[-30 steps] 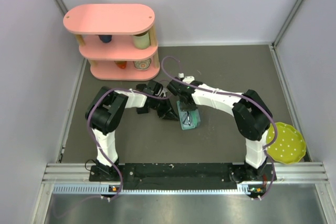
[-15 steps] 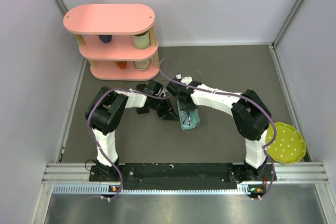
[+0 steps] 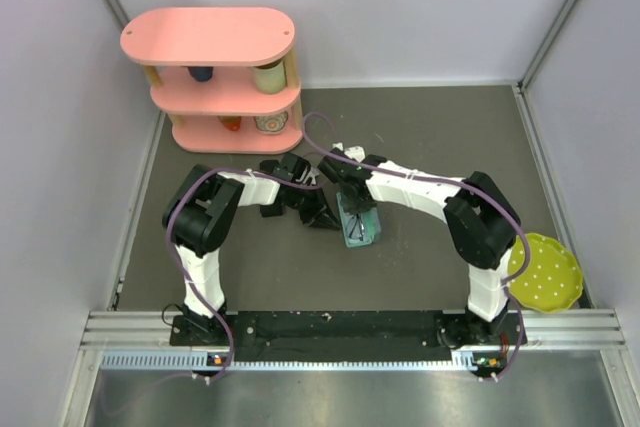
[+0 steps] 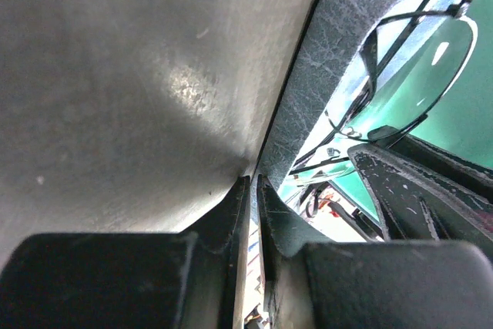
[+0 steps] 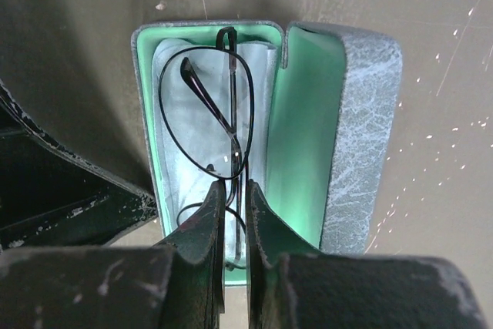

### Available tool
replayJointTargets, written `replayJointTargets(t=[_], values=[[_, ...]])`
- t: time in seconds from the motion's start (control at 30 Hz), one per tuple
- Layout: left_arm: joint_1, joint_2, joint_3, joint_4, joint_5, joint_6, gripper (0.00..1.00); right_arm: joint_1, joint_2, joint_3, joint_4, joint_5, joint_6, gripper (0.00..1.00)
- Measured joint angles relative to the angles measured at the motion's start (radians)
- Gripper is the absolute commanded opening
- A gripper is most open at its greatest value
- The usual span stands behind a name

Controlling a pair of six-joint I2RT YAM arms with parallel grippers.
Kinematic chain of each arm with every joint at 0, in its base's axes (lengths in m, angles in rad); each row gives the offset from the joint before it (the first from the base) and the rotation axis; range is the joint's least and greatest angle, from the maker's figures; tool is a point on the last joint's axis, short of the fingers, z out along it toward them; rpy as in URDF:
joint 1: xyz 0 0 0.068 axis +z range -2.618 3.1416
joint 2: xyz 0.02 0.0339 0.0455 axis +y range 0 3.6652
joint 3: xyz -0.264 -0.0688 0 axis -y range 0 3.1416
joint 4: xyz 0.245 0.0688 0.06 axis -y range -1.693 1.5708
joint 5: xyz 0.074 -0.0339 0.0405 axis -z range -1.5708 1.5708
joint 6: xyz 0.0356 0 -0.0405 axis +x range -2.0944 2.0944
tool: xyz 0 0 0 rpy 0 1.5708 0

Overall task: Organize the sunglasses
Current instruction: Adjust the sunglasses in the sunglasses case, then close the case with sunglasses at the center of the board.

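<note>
A grey oblong case point(image 5: 362, 113) lies open on the table, its lining green. The thin dark wire-frame sunglasses point(image 5: 206, 109) rest folded inside it on a pale cloth. My right gripper point(image 5: 234, 184) reaches down over the case's far end. Its fingers are shut on a thin wire of the sunglasses. My left gripper point(image 4: 250, 179) comes in from the case's left side and is shut on its grey textured wall point(image 4: 308, 90). From there the clear lens of the sunglasses point(image 4: 416, 75) shows just beyond. From above, the case point(image 3: 362, 229) sits mid-table between both grippers.
A pink three-tier shelf point(image 3: 215, 77) holding cups stands at the back left. A yellow-green dotted plate point(image 3: 543, 272) lies at the right edge near the right arm's base. Dark shapes point(image 3: 270, 205) sit by the left forearm. Grey walls enclose the table.
My right gripper's fingers have closed onto the sunglasses' wire. The left gripper and the case have not moved.
</note>
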Motion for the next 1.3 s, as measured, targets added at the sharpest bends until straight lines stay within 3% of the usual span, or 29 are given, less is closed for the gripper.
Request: replayJointTargets(t=[0.5, 0.57, 0.6, 0.7, 0.8, 1.07, 1.3], values=[[0.0, 0.0, 0.002, -0.003, 0.0, 0.014, 0.13, -0.001, -0.051, -0.071, 0.045, -0.064, -0.016, 0.0], [0.0, 0.0, 0.002, -0.003, 0.0, 0.014, 0.13, -0.002, -0.051, -0.071, 0.047, -0.063, -0.013, 0.06], [0.0, 0.0, 0.002, -0.003, 0.0, 0.014, 0.13, -0.002, -0.051, -0.071, 0.047, -0.063, -0.01, 0.19], [0.0, 0.0, 0.002, -0.003, 0.0, 0.014, 0.13, -0.002, -0.051, -0.071, 0.046, -0.06, 0.01, 0.35], [0.0, 0.0, 0.004, -0.004, 0.0, 0.015, 0.13, 0.0, -0.051, -0.071, 0.048, -0.065, 0.029, 0.43], [0.0, 0.0, 0.006, -0.004, -0.003, 0.015, 0.14, 0.003, -0.098, -0.048, 0.025, -0.063, 0.05, 0.49], [0.0, 0.0, 0.006, -0.004, -0.004, 0.015, 0.14, 0.003, -0.226, -0.004, 0.002, -0.031, 0.074, 0.44]])
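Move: The right fingers are shut on the sunglasses at the bridge, so the sunglasses' middle is right at that hand, 1 cm lower at most. The open case's tray lies around them, its middle about 2 cm below; the raised lid is some 6 cm to the right, level with it. From the left hand, its tips by the tray's left wall, the sunglasses are about 5 cm right and 2 cm ahead. The right hand draws the pinched sunglasses back about 1 cm, opens to release them, rises about 8 cm. ##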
